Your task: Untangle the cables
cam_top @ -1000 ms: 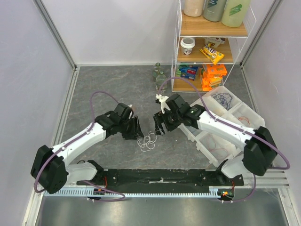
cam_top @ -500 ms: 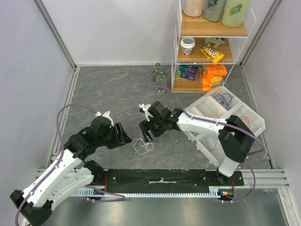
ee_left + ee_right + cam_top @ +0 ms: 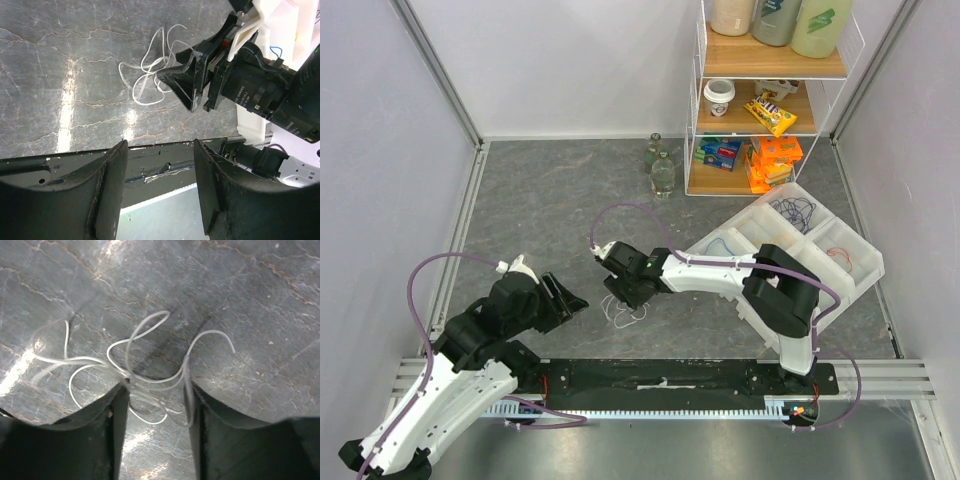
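A small tangle of white cables [image 3: 628, 315] lies on the grey table, just beyond the black rail. My right gripper [image 3: 623, 297] is down on it and open. In the right wrist view the white cables [image 3: 145, 340] loop around and between its fingertips, with my right gripper [image 3: 156, 392] straddling several strands and a gap still showing between the jaws. My left gripper [image 3: 574, 301] hangs to the left of the tangle, apart from it. It is open and empty in the left wrist view, where my left gripper [image 3: 160, 146] looks toward the cables [image 3: 150, 75].
A white compartment tray [image 3: 855, 262] tilts at the right, holding blue cables [image 3: 798, 212] and other coloured loops. A wire shelf [image 3: 770, 120] with snacks and two bottles [image 3: 662, 172] stand at the back. The black rail [image 3: 660, 375] runs along the near edge.
My left arm has drawn back toward the near left, away from the tangle. My right gripper has moved left and down onto the white cables, and its jaws have narrowed.
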### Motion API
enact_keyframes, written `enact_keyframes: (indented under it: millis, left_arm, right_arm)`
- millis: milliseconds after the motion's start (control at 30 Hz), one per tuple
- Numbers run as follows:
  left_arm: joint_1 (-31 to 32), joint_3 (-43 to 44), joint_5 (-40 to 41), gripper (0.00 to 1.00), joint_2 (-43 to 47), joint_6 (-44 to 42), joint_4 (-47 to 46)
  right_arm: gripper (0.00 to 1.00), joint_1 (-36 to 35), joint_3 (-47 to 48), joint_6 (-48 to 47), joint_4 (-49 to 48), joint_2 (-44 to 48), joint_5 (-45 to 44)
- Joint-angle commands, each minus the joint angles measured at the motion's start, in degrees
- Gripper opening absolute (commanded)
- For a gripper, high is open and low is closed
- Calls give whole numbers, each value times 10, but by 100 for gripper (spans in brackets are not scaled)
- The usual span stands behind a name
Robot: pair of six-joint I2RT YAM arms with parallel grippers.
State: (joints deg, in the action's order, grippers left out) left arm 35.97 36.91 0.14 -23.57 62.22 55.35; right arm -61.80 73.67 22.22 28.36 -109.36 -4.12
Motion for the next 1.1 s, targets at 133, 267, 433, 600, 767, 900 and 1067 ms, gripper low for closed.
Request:
enact_keyframes:
  millis: [133, 267, 433, 600, 767, 900, 1067]
  left_arm:
    - [-2, 7, 10, 61, -28, 25, -30]
    - [-2, 26, 8, 61, -63, -1, -40]
    - [-3, 37, 1, 61, -110, -32, -69]
    - [-4, 37, -23, 61, -153, -49, -105]
    - [-4, 40, -41, 61, -188, -66, -132]
    - [-5, 52, -55, 61, -219, -82, -150]
    - [-5, 84, -69, 61, -260, -112, -153]
  right_arm:
    - [1, 5, 46, -20, 24, 26, -77]
    - [0, 25, 58, -33, 28, 107, -85]
    - [0, 79, 57, -34, 44, 223, -111]
    - [0, 134, 26, -24, 57, 360, -189]
    - [0, 142, 6, -7, 87, 486, -439]
    - [0, 189, -14, -11, 122, 535, -636]
    - [0, 331, -65, -13, 135, 558, -616]
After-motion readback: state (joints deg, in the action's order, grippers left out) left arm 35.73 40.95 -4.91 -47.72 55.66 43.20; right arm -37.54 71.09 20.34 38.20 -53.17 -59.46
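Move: Between the right hand's open fingers lies the white cable, its tangle centred about 2 cm to the left, 1 cm ahead and 1 cm below. The tray's middle is some 34 cm to the right and 11 cm ahead of that hand, and the blue cable in it about 20 cm right and 13 cm ahead, both near its height. From the empty left hand the white cable lies roughly 8 cm right, 6 cm ahead and 14 cm below. Pinching the white cable, the right hand shuts its fingers while easing forward low over the table, then lifts it steeply some 33 cm and swings it about 35 cm right, high above the tray. The wrist turns clockwise and tips up from pointing down to nearly level forward. The open left hand drifts some 6 cm forward and right towards the cleared spot. ##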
